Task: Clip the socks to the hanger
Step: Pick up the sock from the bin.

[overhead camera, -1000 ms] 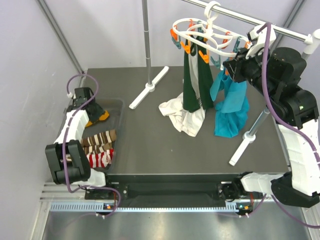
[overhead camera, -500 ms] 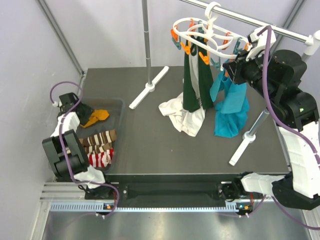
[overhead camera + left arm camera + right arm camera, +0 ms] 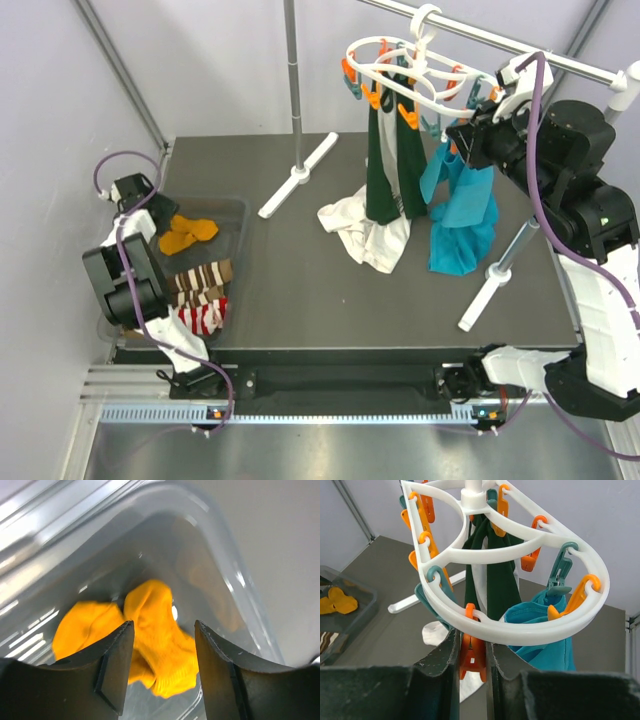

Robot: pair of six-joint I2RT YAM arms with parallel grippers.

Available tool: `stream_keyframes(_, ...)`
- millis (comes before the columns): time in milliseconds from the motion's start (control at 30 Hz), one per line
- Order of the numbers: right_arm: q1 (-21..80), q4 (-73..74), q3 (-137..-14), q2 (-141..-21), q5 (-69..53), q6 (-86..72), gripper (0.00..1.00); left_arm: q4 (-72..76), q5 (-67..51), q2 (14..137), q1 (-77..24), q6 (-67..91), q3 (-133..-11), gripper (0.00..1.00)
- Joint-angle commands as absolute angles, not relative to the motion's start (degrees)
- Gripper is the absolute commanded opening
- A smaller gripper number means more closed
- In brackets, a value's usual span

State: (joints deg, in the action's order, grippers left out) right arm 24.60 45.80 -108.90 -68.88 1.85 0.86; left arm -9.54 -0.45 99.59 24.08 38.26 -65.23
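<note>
A mustard-orange sock lies loose at the far end of the clear tray. A brown-and-cream striped sock and a red-and-white striped sock lie nearer me. My left gripper hovers at the tray's far left corner, open, with the mustard sock below and beyond its fingers. The white oval hanger hangs from the rail at the back right. My right gripper is shut on an orange clip under the ring's near edge.
Dark green socks, a white sock and teal socks hang from the hanger, their ends on the table. The grey rail rests on two poles with white feet. A wall stands close on the left.
My left gripper has opened wider and moved down and to the far left. The mustard sock still lies in the tray. The right arm has not moved.
</note>
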Motion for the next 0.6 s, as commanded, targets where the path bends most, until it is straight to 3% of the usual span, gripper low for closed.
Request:
stream_keyframes(0, 25.31, 45.09, -110.13, -67.94, 0.97, 1.32, 0.0, -6.41, -2.45, 102.56, 24.52, 36.39, -68.9, 0.56)
stream_keyframes(367, 25.23, 44.74, -109.78, -68.2, 0.97, 1.41, 0.0, -9.14, -5.1, 110.65, 24.52, 39.37, -70.66, 0.48)
stream_keyframes(433, 25.31, 44.74, -109.69, -68.29, 0.88, 1.41, 0.0, -9.05, -4.83, 111.18, 24.61, 38.85, -70.58, 0.41)
stream_keyframes(567, 25.4, 44.65, -109.6, -68.2, 0.62, 1.41, 0.0, -9.23, -6.84, 109.96, 24.52, 38.06, -71.54, 0.15)
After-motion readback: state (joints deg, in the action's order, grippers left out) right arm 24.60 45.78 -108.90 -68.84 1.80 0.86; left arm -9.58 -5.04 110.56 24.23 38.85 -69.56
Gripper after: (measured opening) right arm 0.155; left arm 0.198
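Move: The orange sock lies in the bin under the left hand, its middle about 4 cm to the right, level fore and aft, and some 6 cm below; a folded lobe of it sits almost straight beneath the fingertips. From the same hand, the brown striped sock is about 14 cm back and 8 cm right, the red striped sock about 22 cm back and 9 cm right. From the right hand at the hanger, the orange sock is roughly 62 cm left, 13 cm ahead and 46 cm below. The left hand eases about 1.5 cm forward and then sinks some 5 cm into the bin onto the far lobe of the orange sock, fingers still slanting forward and down, with hardly any turn of the wrist. As it nears the bottom the half-open fingers close, most of it at the very end once the descent has nearly stopped, and the fingertips pinch a fold of that lobe. ##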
